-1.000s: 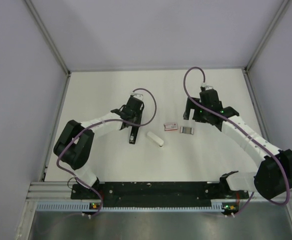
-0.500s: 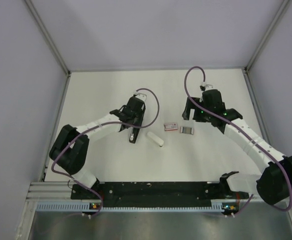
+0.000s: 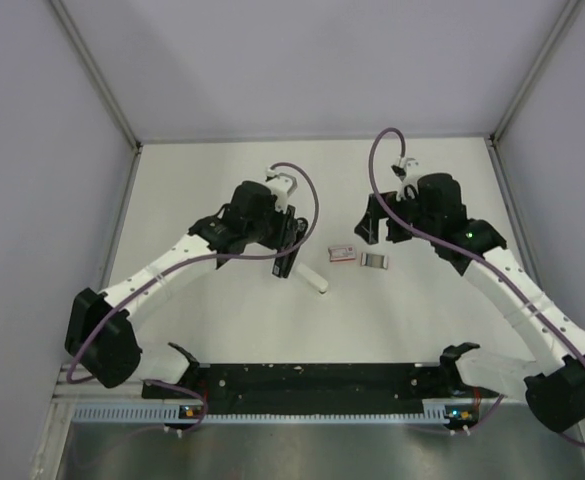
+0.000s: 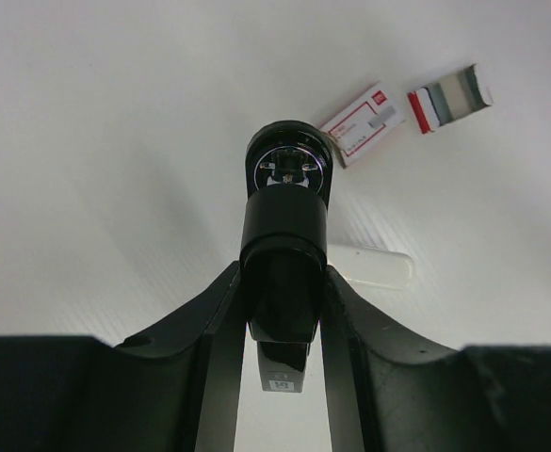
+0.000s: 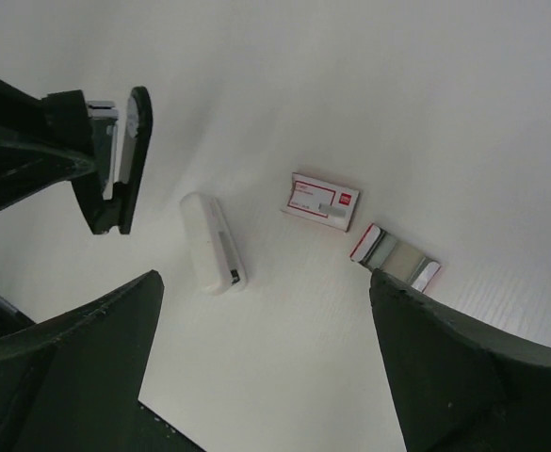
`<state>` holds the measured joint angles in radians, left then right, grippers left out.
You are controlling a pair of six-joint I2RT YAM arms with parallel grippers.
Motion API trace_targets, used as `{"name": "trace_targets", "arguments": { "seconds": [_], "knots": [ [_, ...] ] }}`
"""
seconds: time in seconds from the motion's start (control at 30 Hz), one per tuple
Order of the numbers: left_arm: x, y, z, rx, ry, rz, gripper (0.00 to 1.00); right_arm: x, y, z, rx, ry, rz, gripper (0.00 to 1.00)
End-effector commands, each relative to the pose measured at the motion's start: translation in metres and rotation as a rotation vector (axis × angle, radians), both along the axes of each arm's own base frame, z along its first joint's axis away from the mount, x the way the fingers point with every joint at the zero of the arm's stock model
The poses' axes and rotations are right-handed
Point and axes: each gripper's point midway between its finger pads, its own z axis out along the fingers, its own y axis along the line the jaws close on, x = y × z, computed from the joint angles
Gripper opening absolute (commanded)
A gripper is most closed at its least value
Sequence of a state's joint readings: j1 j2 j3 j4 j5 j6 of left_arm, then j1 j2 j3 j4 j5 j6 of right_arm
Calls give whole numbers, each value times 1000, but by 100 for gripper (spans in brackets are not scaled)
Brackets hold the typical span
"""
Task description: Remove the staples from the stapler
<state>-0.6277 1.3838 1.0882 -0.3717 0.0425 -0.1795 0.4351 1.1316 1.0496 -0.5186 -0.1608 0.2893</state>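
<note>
My left gripper (image 3: 283, 252) is shut on the slim black stapler (image 3: 286, 260) and holds it above the table, just left of the white oblong block (image 3: 312, 278). In the left wrist view the stapler (image 4: 284, 235) stands between my fingers (image 4: 220, 320), with its pale mark (image 4: 283, 383) at the near end. The right wrist view shows the stapler (image 5: 124, 160) at the upper left. Silvery-grey staples lie in a small red-ended tray (image 3: 374, 262), also seen in the left wrist view (image 4: 451, 96) and the right wrist view (image 5: 395, 256). My right gripper (image 3: 377, 228) is open wide and empty above the tray.
A small pink-marked box (image 3: 343, 253) lies between the white block and the staple tray; it also shows in the left wrist view (image 4: 362, 122) and the right wrist view (image 5: 320, 201). The white block (image 5: 211, 243) lies flat on the table. Grey walls enclose the table on three sides.
My left arm has stretched out and carried the stapler up and to the right, toward the white block. My right gripper has risen slightly and stays open.
</note>
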Motion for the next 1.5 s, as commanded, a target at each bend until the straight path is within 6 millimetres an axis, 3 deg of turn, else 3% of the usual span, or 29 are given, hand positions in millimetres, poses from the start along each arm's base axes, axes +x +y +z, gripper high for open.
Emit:
{"name": "trace_targets", "arguments": {
  "seconds": [0.0, 0.17, 0.3, 0.6, 0.93, 1.47],
  "knots": [
    [-22, -27, 56, -149, -73, -197, 0, -23, 22, 54, 60, -150, 182, 90],
    [-59, -45, 74, -254, -51, -409, 0, -43, 38, 63, 38, -226, 339, 88],
    [-91, -55, 88, -342, -22, -574, 0, -71, 57, 78, 112, -270, 527, 86],
    [-149, -54, 112, -480, 16, -826, 0, -121, 73, 108, 208, -342, 768, 79],
    [-173, -56, 117, -514, 40, -921, 0, -135, 88, 110, 196, -303, 878, 68],
    [-181, -56, 128, -544, 23, -960, 0, -145, 105, 77, 160, -203, 960, 58]
  ]
}}
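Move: The left hand already has the black stapler clamped by its middle, at the hand point; the white bar lies about 3 cm back, 5 cm right and 15 cm below, the staple box 4 cm ahead, 11 cm right and equally low. From the right hand the stapler is about 18 cm left, 2 cm ahead and 5 cm lower; the white bar is level with that hand, 13 cm left, and the staple box 5 cm ahead, 7 cm left, both some 19 cm below. Still pinching the stapler, the left hand carries it about 17 cm back, with a rise and some rightward travel, swinging clockwise some 50 degrees so the stapler's far end faces the right hand. The right hand comes back and to the left towards that end, rising then dipping about 3 cm, turning counter-clockwise and partly closing until its fingers straddle the end without visible contact. ##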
